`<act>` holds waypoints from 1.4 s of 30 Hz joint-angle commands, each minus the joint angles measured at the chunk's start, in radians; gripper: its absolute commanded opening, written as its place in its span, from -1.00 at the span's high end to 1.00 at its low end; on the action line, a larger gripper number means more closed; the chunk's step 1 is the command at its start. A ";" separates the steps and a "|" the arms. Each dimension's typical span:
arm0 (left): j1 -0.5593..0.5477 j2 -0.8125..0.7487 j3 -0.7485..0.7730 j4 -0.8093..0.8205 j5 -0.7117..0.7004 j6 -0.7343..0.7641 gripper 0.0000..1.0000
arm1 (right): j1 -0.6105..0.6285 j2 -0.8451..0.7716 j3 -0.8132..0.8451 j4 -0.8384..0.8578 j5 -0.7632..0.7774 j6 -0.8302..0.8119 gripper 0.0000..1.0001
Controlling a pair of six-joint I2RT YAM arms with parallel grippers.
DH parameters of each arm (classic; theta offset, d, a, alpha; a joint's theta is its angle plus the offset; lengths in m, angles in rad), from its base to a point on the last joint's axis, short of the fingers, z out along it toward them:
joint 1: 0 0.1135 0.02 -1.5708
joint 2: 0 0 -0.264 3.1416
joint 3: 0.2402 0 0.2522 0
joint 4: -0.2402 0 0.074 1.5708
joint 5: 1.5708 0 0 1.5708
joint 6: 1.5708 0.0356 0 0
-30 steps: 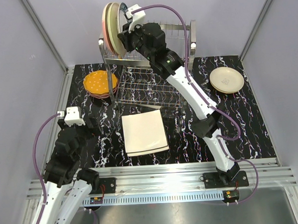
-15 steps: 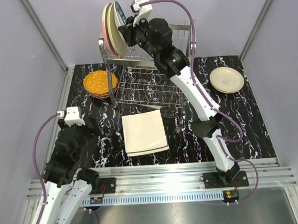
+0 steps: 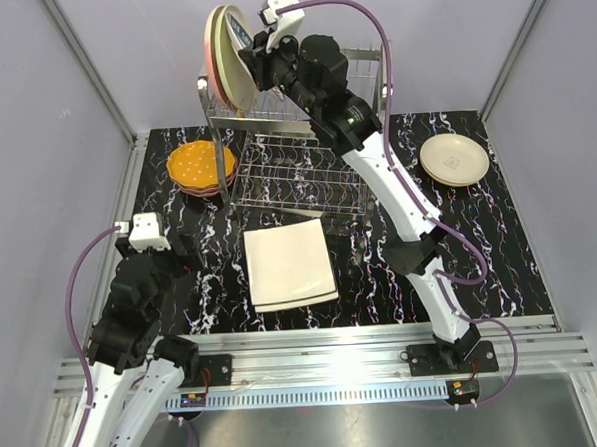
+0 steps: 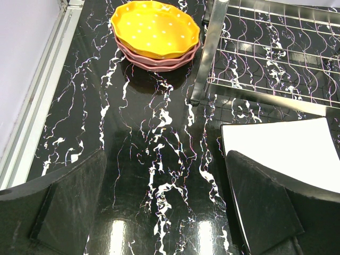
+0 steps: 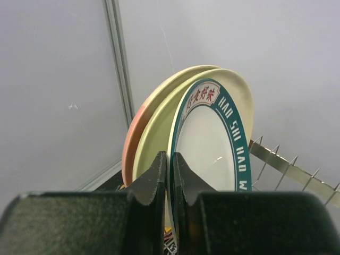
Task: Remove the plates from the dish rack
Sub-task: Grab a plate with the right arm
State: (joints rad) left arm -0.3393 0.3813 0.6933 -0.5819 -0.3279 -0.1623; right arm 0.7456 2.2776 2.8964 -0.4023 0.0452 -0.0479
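Note:
Three plates stand upright at the left end of the dish rack's (image 3: 306, 173) top tier: a pink-and-cream one (image 5: 129, 146), a cream one (image 5: 154, 133), and a white one with a dark teal lettered rim (image 5: 207, 143). My right gripper (image 5: 170, 156) is shut on the rim of the white patterned plate (image 3: 236, 31), high over the rack. My left gripper (image 4: 166, 159) hangs open over bare table, holding nothing. An orange plate (image 4: 155, 29) lies on a maroon-pink plate (image 4: 159, 61) left of the rack.
Cream square plates (image 3: 289, 264) lie stacked in front of the rack, and their corner (image 4: 287, 146) sits just beside my left gripper's right finger. A round cream plate (image 3: 454, 159) rests at the back right. The rack's steel post (image 4: 210, 48) stands ahead of the left gripper.
My right wrist has tipped upward at the rack's top tier and its jaws have narrowed onto the patterned plate's rim. The left arm has not moved.

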 commanded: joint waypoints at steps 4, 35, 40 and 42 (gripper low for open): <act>0.000 0.007 -0.003 0.044 -0.022 0.001 -0.98 | -0.017 -0.066 0.035 0.071 -0.019 -0.135 1.00; 0.002 0.001 -0.003 0.044 -0.016 -0.002 -0.98 | -0.055 -0.302 -0.282 -0.052 -0.197 -0.673 1.00; 0.000 -0.018 -0.005 0.051 0.003 -0.009 -0.98 | -0.055 -0.358 -0.360 -0.067 -0.209 -0.820 1.00; 0.002 -0.028 -0.005 0.056 0.013 -0.014 -0.98 | -0.055 -0.372 -0.376 -0.090 -0.226 -0.886 1.00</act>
State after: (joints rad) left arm -0.3393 0.3744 0.6933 -0.5812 -0.3260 -0.1658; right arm 0.6918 1.9961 2.5259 -0.5282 -0.1371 -0.7715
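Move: The right hand already pinches the green-lettered plate by its near edge; the plate's middle lies about 7 cm ahead, 4 cm left and level with it. The pale green plate stands in the rack roughly 4 cm ahead, 6 cm left and 3 cm below, the pink plate some 4 cm ahead, 8 cm left and 3 cm below. From the idle left hand, the held plate is about 29 cm ahead, 10 cm right and 27 cm higher. Still pinching, the right hand draws its plate about 5 cm rightward from the pale green plate, rolling left-side-down 40 degrees. ##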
